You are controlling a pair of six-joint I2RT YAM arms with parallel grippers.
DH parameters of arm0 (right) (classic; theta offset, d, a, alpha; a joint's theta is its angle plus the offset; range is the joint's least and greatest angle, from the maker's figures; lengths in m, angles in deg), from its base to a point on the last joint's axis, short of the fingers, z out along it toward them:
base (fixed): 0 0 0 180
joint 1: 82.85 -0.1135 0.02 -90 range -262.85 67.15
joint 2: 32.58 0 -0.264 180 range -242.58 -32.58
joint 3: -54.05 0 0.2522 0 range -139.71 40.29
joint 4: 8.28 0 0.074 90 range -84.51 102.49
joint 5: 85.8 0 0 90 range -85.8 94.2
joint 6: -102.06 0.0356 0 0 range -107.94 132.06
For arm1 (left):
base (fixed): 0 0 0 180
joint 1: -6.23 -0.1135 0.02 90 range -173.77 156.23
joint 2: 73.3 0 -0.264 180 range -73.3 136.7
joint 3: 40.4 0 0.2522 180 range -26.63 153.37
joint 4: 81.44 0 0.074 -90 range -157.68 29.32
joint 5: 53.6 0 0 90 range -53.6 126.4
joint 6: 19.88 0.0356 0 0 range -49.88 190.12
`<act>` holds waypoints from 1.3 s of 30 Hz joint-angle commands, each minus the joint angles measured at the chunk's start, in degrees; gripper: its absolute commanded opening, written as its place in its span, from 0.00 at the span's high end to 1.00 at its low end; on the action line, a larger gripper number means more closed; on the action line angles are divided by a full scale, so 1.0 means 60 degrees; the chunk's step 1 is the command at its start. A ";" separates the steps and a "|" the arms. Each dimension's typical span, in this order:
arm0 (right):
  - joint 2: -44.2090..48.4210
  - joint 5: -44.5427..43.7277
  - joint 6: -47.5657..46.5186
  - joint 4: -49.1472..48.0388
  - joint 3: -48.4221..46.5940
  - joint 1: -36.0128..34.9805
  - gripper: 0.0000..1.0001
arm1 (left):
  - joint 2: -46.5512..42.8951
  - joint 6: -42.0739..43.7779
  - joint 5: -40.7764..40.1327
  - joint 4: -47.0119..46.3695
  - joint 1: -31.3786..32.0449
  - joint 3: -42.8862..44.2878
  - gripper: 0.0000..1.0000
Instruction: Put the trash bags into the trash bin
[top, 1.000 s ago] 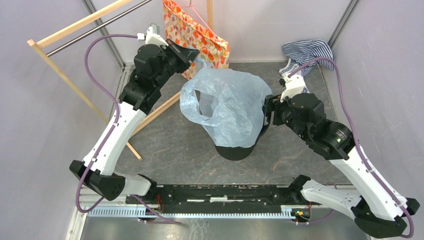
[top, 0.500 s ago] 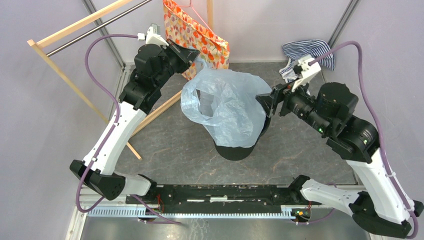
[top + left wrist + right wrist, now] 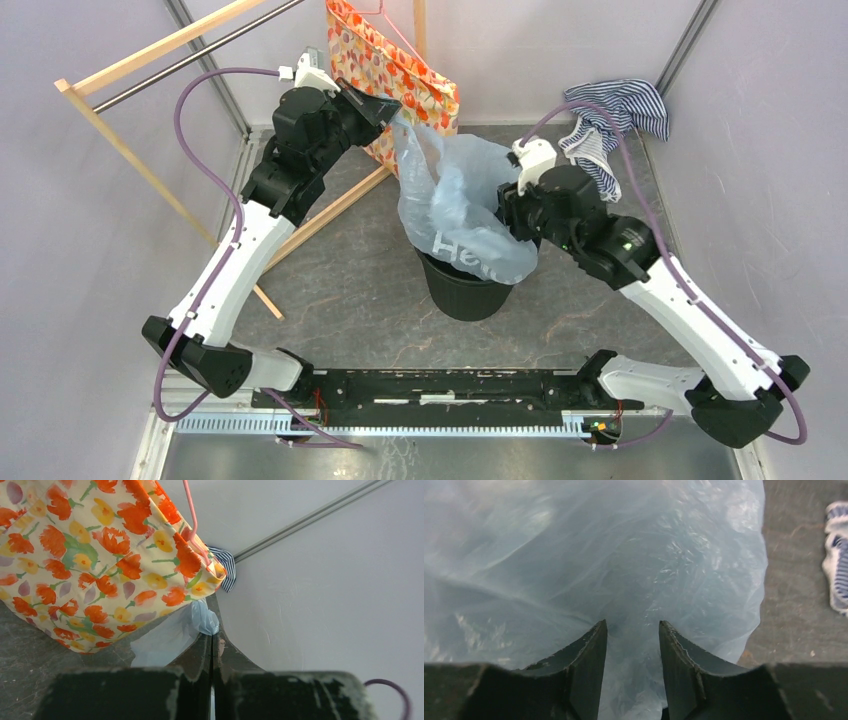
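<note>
The pale-blue translucent trash bag (image 3: 455, 205) hangs over the round black trash bin (image 3: 468, 290), its lower part draped into and over the bin's mouth. My left gripper (image 3: 392, 108) is shut on the bag's top corner, a bunched blue bit at its tips (image 3: 205, 620), and holds it up beside the floral bag. My right gripper (image 3: 505, 212) is open and pushes down into the bag over the bin; crinkled plastic (image 3: 624, 560) fills the view past its fingers (image 3: 591, 645).
An orange floral fabric bag (image 3: 395, 70) hangs at the back, close behind the left gripper, also in the left wrist view (image 3: 95, 555). A blue-white striped cloth (image 3: 612, 118) lies back right. A wooden rack (image 3: 150, 160) stands at the left.
My right arm shifted a little at the bin's right rim and pressed the bag down. The bag has narrowed and sunk into the bin, baring the bin's front wall. The left gripper has kept its hold.
</note>
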 commanded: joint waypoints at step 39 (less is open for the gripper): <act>-0.1064 0.4065 -0.0187 -0.0910 -0.5543 -0.0286 0.18 | 0.1480 0.1202 0.2553 -0.0130 0.1220 0.1633 0.98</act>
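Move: The trash bag lies bunched over the bin mouth, its middle some 8 cm left of the right hand and level with it in reach and height; the trash bin stands beneath, about 14 cm lower. From the left hand, which pinches a bag corner, the bin is 12 cm back, 15 right and 30 below; the bag's middle is 12 back, 14 right and 15 down. The flowered cloth hangs 12 cm ahead of the left hand, slightly lower. Right hand dips, then rises some 25 cm off the bag, opening; left takes its pinched corner 9 cm right. ##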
